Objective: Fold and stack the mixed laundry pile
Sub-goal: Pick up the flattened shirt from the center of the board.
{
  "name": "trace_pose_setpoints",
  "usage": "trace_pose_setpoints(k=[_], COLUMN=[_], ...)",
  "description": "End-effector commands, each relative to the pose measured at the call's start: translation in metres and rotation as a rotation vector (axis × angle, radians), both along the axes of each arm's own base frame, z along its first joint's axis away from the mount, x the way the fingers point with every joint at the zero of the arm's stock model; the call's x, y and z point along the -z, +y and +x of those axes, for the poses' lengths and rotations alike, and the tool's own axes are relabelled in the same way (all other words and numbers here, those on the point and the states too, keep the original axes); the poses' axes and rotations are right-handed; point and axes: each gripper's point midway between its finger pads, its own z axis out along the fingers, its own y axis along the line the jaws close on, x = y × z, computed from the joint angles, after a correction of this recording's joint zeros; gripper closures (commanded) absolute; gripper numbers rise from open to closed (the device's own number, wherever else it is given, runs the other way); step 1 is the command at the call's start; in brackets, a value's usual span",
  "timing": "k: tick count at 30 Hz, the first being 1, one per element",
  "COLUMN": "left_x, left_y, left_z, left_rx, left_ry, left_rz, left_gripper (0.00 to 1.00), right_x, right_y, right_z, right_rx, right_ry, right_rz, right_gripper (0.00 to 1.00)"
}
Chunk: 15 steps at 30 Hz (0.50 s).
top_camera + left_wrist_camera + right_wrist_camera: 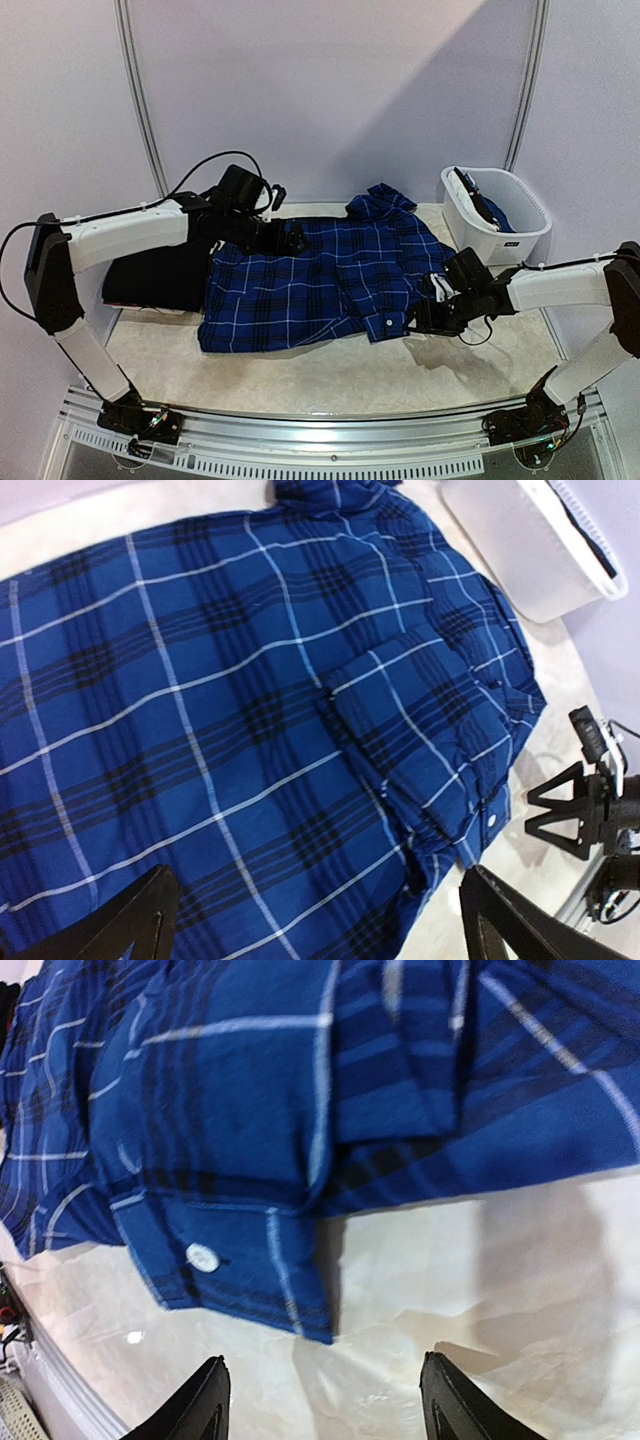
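The blue plaid button shirt lies spread flat across the middle of the table, collar toward the right. A plain black garment lies at its left, partly under my left arm. My left gripper hovers open over the shirt's upper left part; in the left wrist view its jaws stand wide above the plaid cloth, holding nothing. My right gripper is open at the shirt's right edge. In the right wrist view its fingers straddle bare table just short of the buttoned cuff.
A white plastic basket stands at the back right with dark and blue cloth inside; its wall shows in the left wrist view. A crinkled white covering lies over the table. A metal rail runs along the near edge.
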Motion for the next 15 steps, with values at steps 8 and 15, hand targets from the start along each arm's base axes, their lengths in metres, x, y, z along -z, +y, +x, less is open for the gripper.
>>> trace_pose_setpoints(k=[8, 15], left_x=[-0.006, -0.013], left_y=[0.068, 0.118], left_z=[-0.02, -0.028], left_rx=[-0.126, -0.303], left_ry=[-0.046, -0.085], left_rz=[0.195, 0.298], left_gripper=[0.0, 0.0], right_x=[0.016, 0.017], right_y=[0.02, 0.033], right_z=[0.021, 0.012], right_rx=[-0.047, -0.116], right_ry=[0.015, 0.043], right_rz=[0.017, 0.083], right_gripper=[0.41, 0.58])
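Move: Just ahead of the right hand, roughly 2 cm farther out, 4 cm to its left and 2 cm lower, lies the shirt's buttoned cuff. The shirt's middle is about 18 cm left of that hand and 16 cm out; the laundry basket stands some 28 cm out and 21 cm right. From the left hand, the shirt's left edge is about 18 cm left, 1 cm out and 16 cm below, with the black folded stack some 31 cm left and 3 cm out. Sliding low over the board, the right hand goes forward and then mostly left, about 3.5 cm in all and 1 cm down, bringing its fingertips astride the buttoned cuff as they close partway. Meanwhile the open, empty left hand sweeps about 7 cm left, drawing back and rising slightly, towards the shirt's left edge, its wrist turning some 15 degrees so the fingers point more steeply down. ##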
